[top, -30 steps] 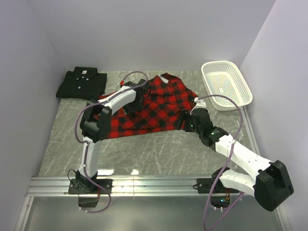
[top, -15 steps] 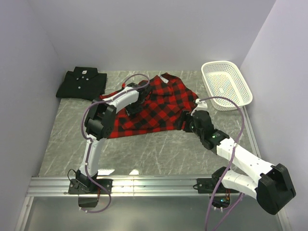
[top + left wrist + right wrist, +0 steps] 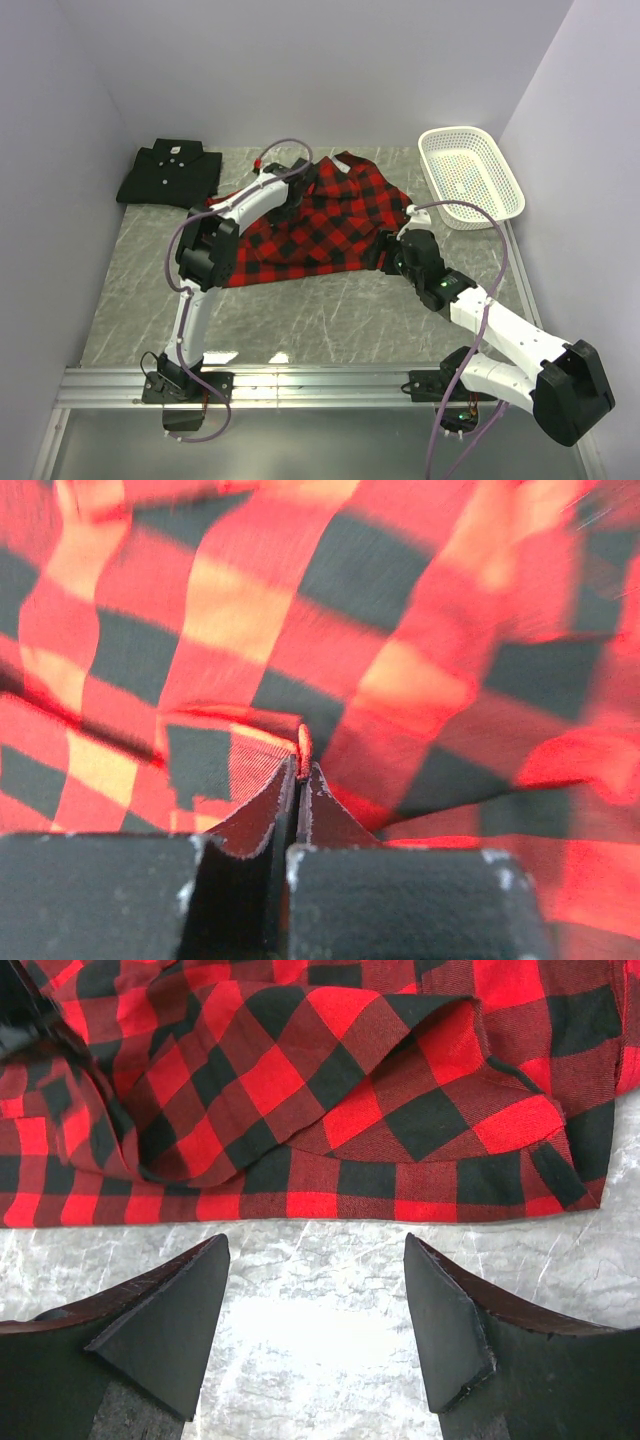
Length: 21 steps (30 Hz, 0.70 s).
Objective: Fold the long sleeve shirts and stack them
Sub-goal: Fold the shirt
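Note:
The red-and-black plaid long sleeve shirt (image 3: 320, 225) lies rumpled across the middle of the table. The black collared shirt (image 3: 170, 172) sits folded at the far left corner. My left gripper (image 3: 300, 186) is down on the plaid's far part. In the left wrist view the left gripper (image 3: 302, 765) is shut on a small raised fold of the plaid cloth (image 3: 400, 630). My right gripper (image 3: 386, 251) hovers at the shirt's right near edge. Seen from the right wrist, the right gripper (image 3: 318, 1260) stands open over bare table, just short of the plaid hem (image 3: 300, 1205), holding nothing.
A white mesh basket (image 3: 510, 195) stands at the far right corner. Grey marble tabletop (image 3: 330, 310) shows between the shirt and the arm bases. Walls close in the left, back and right sides.
The left gripper has closed from open onto a pinch of plaid cloth and shifted slightly farther along the shirt. The right arm rose a little early on, then held still.

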Each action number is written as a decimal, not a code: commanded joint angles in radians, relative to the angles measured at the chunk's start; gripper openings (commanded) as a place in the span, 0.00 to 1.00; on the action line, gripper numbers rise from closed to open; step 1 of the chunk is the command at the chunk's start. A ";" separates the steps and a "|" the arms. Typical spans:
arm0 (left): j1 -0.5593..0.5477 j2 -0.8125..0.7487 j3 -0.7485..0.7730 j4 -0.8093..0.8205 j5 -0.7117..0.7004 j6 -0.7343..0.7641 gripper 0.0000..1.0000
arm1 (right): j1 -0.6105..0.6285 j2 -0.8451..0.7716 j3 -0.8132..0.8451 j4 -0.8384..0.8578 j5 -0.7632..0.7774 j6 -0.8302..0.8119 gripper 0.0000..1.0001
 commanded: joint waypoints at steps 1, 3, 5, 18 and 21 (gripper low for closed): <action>-0.004 -0.058 0.099 0.048 -0.084 0.067 0.01 | 0.007 -0.015 -0.008 0.043 0.029 -0.005 0.77; -0.003 -0.072 0.117 0.129 -0.095 0.125 0.00 | 0.007 -0.012 -0.011 0.042 0.031 -0.006 0.77; -0.004 -0.104 0.100 0.201 -0.102 0.201 0.00 | 0.006 -0.013 -0.011 0.043 0.032 -0.005 0.77; -0.004 -0.305 0.011 0.820 -0.003 0.585 0.00 | 0.001 0.011 -0.006 0.043 0.032 -0.005 0.77; -0.004 -0.359 -0.025 0.936 0.074 0.627 0.00 | -0.002 0.013 -0.011 0.043 0.029 -0.005 0.77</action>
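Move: The left fingers already hold a pinched fold of the shirt, a few centimetres above the table. From them the shirt's collar lies about 11 cm ahead, 16 cm to the right and 3 cm lower; the folded black shirt lies some 9 cm ahead and 23 cm to the left, and the near hem roughly 14 cm back and 6 cm right. From the waiting right hand the collar is about 24 cm ahead, 8 cm left and 11 cm below. Keep the left fingers shut on the pinched fold and sweep it up about 20 cm while carrying it some 10 cm forward, out towards the shirt's far side, easing a little to the right. Start up and forward evenly, then let the climb take over. As it rises, tip the fingers up from pointing down to pointing more forward, some 40 degrees, with a clockwise turn of about 20. ##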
